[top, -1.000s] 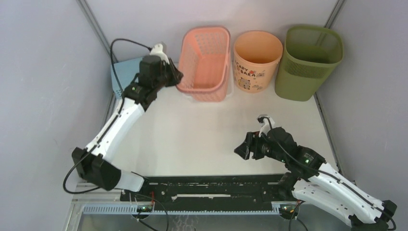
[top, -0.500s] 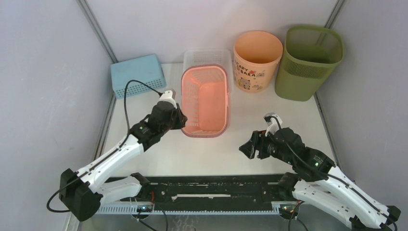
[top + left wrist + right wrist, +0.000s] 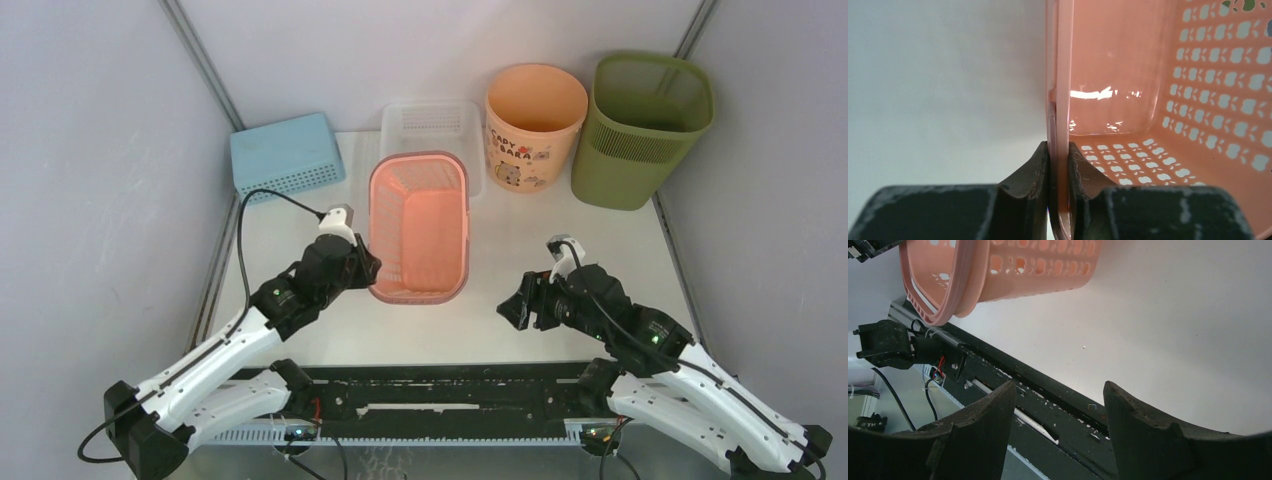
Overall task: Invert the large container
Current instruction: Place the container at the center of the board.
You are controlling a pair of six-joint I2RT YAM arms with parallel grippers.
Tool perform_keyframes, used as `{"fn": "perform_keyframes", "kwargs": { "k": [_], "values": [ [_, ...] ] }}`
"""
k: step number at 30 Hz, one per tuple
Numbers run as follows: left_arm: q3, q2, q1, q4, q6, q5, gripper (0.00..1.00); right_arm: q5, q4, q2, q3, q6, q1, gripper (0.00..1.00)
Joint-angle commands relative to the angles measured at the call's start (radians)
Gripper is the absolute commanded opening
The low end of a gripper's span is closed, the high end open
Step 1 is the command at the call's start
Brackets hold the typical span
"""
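The large container, an olive-green bin (image 3: 640, 135) with a mesh upper band, stands upright with its mouth up at the back right corner. No gripper is near it. My left gripper (image 3: 365, 265) is shut on the left rim of a pink perforated basket (image 3: 418, 230), which hangs mouth up just above the middle of the table. The left wrist view shows the rim (image 3: 1058, 100) pinched between my fingers. My right gripper (image 3: 510, 305) is open and empty, low over the table front right of the basket. The basket also shows in the right wrist view (image 3: 1013, 265).
A peach bucket with cartoon print (image 3: 533, 125) stands left of the green bin. A clear plastic tub (image 3: 430, 125) and a blue perforated box (image 3: 285, 155) sit at the back. A black rail (image 3: 430, 390) runs along the near edge. Grey walls close in both sides.
My left arm has pulled the pink basket from the back row toward the front middle of the table, uncovering the clear tub. My right gripper has shifted slightly.
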Motion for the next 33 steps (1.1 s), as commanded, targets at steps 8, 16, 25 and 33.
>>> {"fn": "perform_keyframes", "kwargs": {
  "k": [8,16,25,33],
  "values": [
    [-0.012,-0.075,-0.074,-0.077,-0.080,-0.015,0.00,-0.001,0.032,0.004,0.027,0.008,0.008,0.73],
    [-0.029,-0.077,-0.085,-0.128,-0.093,-0.074,0.02,-0.024,0.080,0.035,0.007,0.001,0.007,0.73],
    [0.061,-0.015,-0.088,-0.205,-0.048,-0.134,0.54,-0.029,0.079,0.040,0.014,-0.020,0.006,0.73],
    [0.321,0.048,-0.175,-0.375,0.049,-0.236,0.68,0.020,0.042,0.032,0.066,-0.039,0.003,0.74]
  ]
}}
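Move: The left hand already grips the pink container's left rim. The container's middle lies about 8 cm ahead, 8 cm right and 6 cm below, its spot on the board some 3 cm ahead, 8 cm right and 17 cm down. The clear tray is roughly 28 cm ahead and 12 cm right, the blue container 26 cm ahead and 20 cm left. From the right hand, the pink container's middle lies about 17 cm ahead, 19 cm left and 6 cm below. Back towards its base by about 4 cm and down some 3 cm, the left hand draws the gripped container away from the clear tray and lowers it onto the board, tipping slightly downward and drifting a little left. The fingers then open wide and let go of the rim, and the hand lifts about 3 cm, the rim still between the spread fingers. ##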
